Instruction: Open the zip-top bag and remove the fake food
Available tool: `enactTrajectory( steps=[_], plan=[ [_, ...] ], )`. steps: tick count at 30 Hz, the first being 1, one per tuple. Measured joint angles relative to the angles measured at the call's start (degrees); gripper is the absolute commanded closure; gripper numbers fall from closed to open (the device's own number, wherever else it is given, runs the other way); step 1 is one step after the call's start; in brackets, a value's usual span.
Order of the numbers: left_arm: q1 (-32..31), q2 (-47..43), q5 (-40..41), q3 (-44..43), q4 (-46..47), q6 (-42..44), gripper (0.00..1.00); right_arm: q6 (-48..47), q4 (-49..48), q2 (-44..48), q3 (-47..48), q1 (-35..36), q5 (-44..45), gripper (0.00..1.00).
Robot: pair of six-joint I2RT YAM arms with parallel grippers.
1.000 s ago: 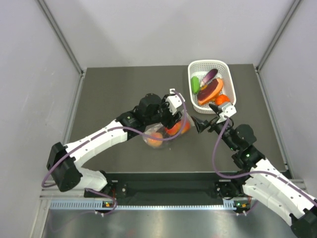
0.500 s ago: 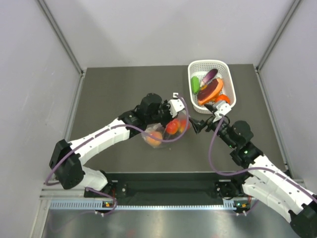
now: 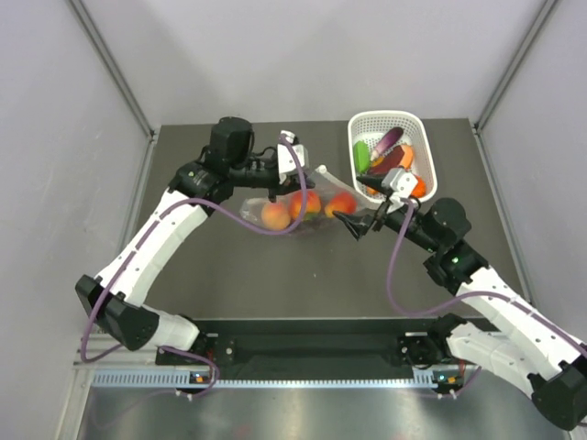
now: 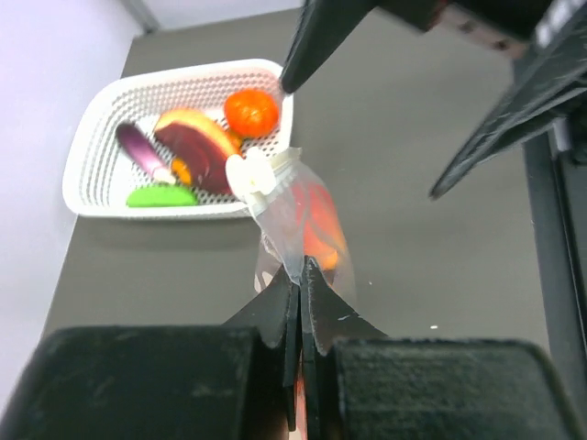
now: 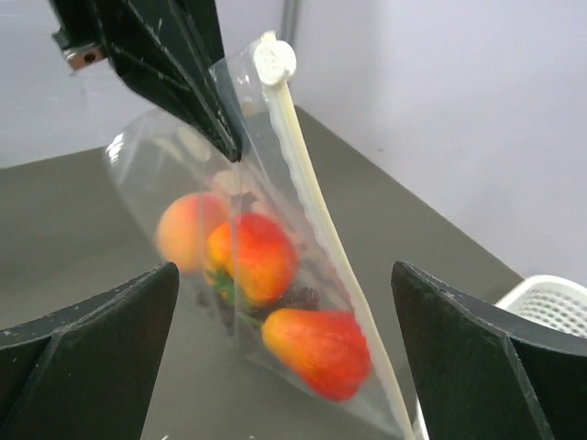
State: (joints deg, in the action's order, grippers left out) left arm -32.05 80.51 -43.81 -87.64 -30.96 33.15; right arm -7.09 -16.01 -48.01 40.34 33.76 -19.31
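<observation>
The zip-top bag (image 3: 307, 213) hangs clear of the dark table, pinched at its upper edge by my left gripper (image 3: 295, 180), which is shut on the plastic (image 4: 301, 271). Its zip strip (image 5: 316, 234) runs down the right side, and a white slider (image 5: 275, 60) sits at the top. Inside is the fake food: a peach-orange fruit (image 5: 183, 229), two red-orange fruits (image 5: 255, 257) and something dark behind them. My right gripper (image 3: 351, 225) is open beside the bag's right end. In the right wrist view its fingers (image 5: 92, 353) stand wide on either side of the bag without touching it.
A white lattice basket (image 3: 385, 116) stands at the back right, just behind my right gripper. It holds a purple eggplant (image 4: 139, 151), a green vegetable (image 4: 160, 195), an orange round fruit (image 4: 250, 112) and a purple-and-orange piece. Grey walls enclose the table on three sides.
My left gripper shut on the bag's edge, then lifted it up and toward the back left. The bag now hangs stretched out. My right gripper moved left toward it, still open.
</observation>
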Motion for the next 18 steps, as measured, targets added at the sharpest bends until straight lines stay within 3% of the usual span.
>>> enactTrajectory(
  steps=[5,8,13,18],
  plan=[
    [0.52,0.70,-5.09,-0.96,-7.13,7.26,1.00,0.81,0.02,-1.55,0.15,-2.93,-7.80,0.04],
    [0.59,1.03,-5.64,3.13,-7.48,9.05,1.00,2.54,-2.89,-1.46,-1.11,-6.14,-11.54,0.08],
    [0.63,-1.92,-5.88,17.75,0.22,8.11,1.00,4.96,-6.21,-2.89,-3.87,-7.72,-17.49,0.24],
    [0.63,-9.27,-6.27,28.79,8.33,5.57,1.00,7.23,-8.20,-7.17,-3.93,-7.72,-22.36,0.32]
  ],
)
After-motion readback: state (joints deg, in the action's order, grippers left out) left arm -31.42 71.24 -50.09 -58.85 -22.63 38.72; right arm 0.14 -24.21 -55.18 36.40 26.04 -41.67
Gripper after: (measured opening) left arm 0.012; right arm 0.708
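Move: The bag's white zip end lies about 6 cm ahead of the empty right hand, 8 cm to its left and 4 cm higher. The nearest red-orange food in the bag is some 5 cm ahead of that hand, 4 cm left and 7 cm below; the white basket's middle is about 18 cm ahead, 8 cm right and 20 cm below. From the left hand, already pinching the bag, the zip end is 3 cm ahead, 4 cm right and 3 cm up. Left hand lowers the pinched bag about 12 cm and back; right sinks 4 cm beside it, partly closing. ##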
